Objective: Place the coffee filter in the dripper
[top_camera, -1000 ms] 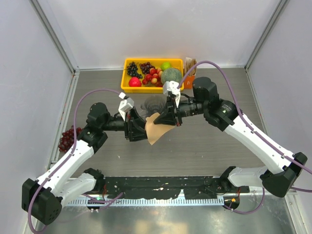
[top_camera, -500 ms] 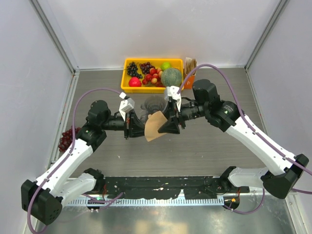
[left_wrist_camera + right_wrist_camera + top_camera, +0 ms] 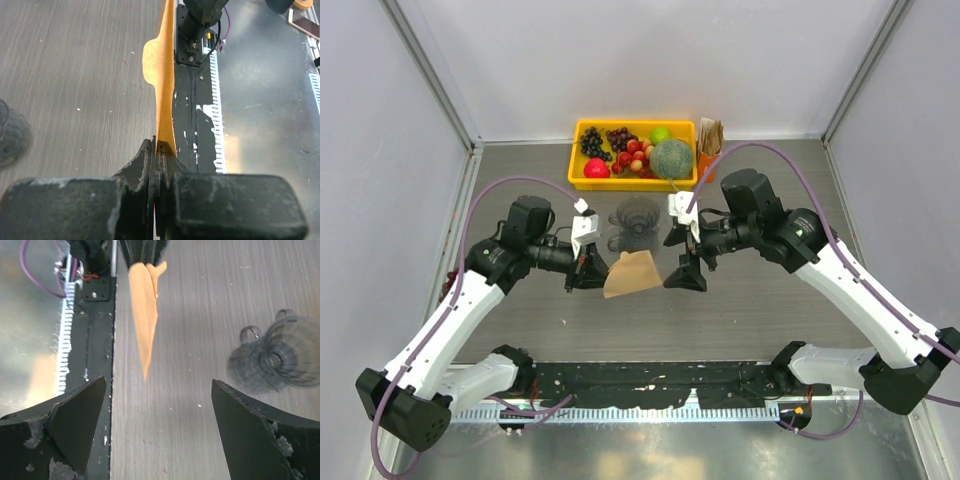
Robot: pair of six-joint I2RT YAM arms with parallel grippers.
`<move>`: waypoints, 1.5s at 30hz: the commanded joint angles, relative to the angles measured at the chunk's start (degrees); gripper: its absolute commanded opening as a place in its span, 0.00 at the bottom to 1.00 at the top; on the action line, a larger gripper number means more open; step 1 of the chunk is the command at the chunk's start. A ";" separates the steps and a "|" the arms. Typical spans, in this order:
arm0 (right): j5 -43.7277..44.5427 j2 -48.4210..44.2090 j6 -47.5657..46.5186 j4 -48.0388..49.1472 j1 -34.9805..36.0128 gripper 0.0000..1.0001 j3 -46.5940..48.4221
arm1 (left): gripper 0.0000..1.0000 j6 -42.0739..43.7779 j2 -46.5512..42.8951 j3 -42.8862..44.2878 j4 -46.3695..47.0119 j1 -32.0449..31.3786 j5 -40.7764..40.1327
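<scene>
The coffee filter point(image 3: 632, 273) is a flat tan paper fan held above the table, a little nearer than the dripper. My left gripper point(image 3: 595, 268) is shut on its left edge. The left wrist view shows the filter point(image 3: 164, 90) edge-on, running away from the pinched jaws of that gripper point(image 3: 160, 150). My right gripper point(image 3: 682, 262) stands wide open just right of the filter, not touching it. Its wrist view has the filter point(image 3: 144, 310) ahead of the spread fingers point(image 3: 75, 415). The dripper point(image 3: 636, 218), a smoky ribbed funnel cup, stands on a clear glass cup; it shows again as the dripper point(image 3: 287, 352) at right.
A yellow tray point(image 3: 630, 124) of fruit with a green melon point(image 3: 672, 158) sits at the back. A bundle of brown papers in an orange box point(image 3: 709, 140) stands beside it. Dark grapes point(image 3: 450, 290) lie at the left wall. A black rail point(image 3: 650, 385) runs along the near edge.
My right gripper let go of the filter, opened wide and drew back to the right. My left gripper shut on the filter and now carries it alone, slightly lower.
</scene>
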 commanded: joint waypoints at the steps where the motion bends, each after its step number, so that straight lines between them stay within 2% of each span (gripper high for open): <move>1: 7.59 -4.72 -7.72 -3.47 -0.12 0.93 -1.67 | 0.00 9.28 -0.27 3.24 -11.44 -0.46 -2.55; 8: 16.73 -5.96 -19.50 -13.49 -1.18 0.94 -0.99 | 0.00 15.15 -0.10 5.70 -14.33 -1.86 -6.78; 13: 15.79 -1.22 -17.23 -16.23 -1.09 0.96 8.92 | 0.00 18.76 1.74 8.24 -16.53 -2.74 -12.84; 17: 16.66 -0.77 -16.16 -8.33 -0.48 0.97 8.52 | 0.00 22.19 5.95 12.81 -18.90 -5.28 -17.13; 19: 17.01 -1.73 -16.69 -4.64 -0.48 0.97 6.33 | 0.00 21.41 7.36 15.79 -19.00 -6.96 -21.97; 23: 14.66 -3.06 -14.67 -1.98 -0.04 0.96 4.02 | 0.00 18.85 10.17 23.17 -19.86 -8.63 -24.89; 25: 14.98 -3.84 -12.49 -0.87 0.57 0.94 2.80 | 0.00 24.54 11.58 26.60 -23.90 -10.91 -25.85; 28: 15.76 -5.69 -11.34 1.43 2.24 0.91 0.26 | 0.00 29.21 10.63 26.53 -22.43 -14.86 -29.98; 32: 21.74 -6.84 -10.99 6.35 8.39 0.88 -0.54 | 0.00 29.14 11.06 27.93 -21.46 -19.61 -32.80; 33: 21.84 -6.66 -10.29 6.79 9.36 0.86 -0.28 | 0.00 28.53 11.15 28.46 -21.11 -20.14 -32.71; 38: 22.19 -6.48 -11.50 6.01 11.91 0.57 -1.23 | 0.00 24.31 11.32 27.94 -16.89 -20.23 -32.54; 43: 24.21 -7.10 -13.27 6.44 13.50 0.34 -3.79 | 0.00 22.72 11.15 27.76 -15.48 -20.23 -33.06; 45: 25.09 -6.58 -13.35 6.71 13.59 0.20 -3.79 | 0.04 21.94 10.98 27.76 -15.31 -20.23 -33.33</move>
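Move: My left hand holds the coffee filter by one edge. From my open right hand, the filter's middle lies about 8 cm to the left, 1 cm back and some 4 cm lower. The dripper stands about 12 cm ahead, 8 cm left and 13 cm below my right hand, on the glass server, whose middle is roughly 8 cm lower still. From my left hand, the dripper is about 14 cm ahead, 7 cm right and 10 cm down. My right hand backs off about 5 cm to the right and down, swings forward and up, then comes back and leftward to the filter's free edge, its wide-open fingers closing to about a third around it. My left hand keeps its pinch, dips slightly, then carries the filter forward, right and up, turning some 35 degrees as its fingers tip further down. ##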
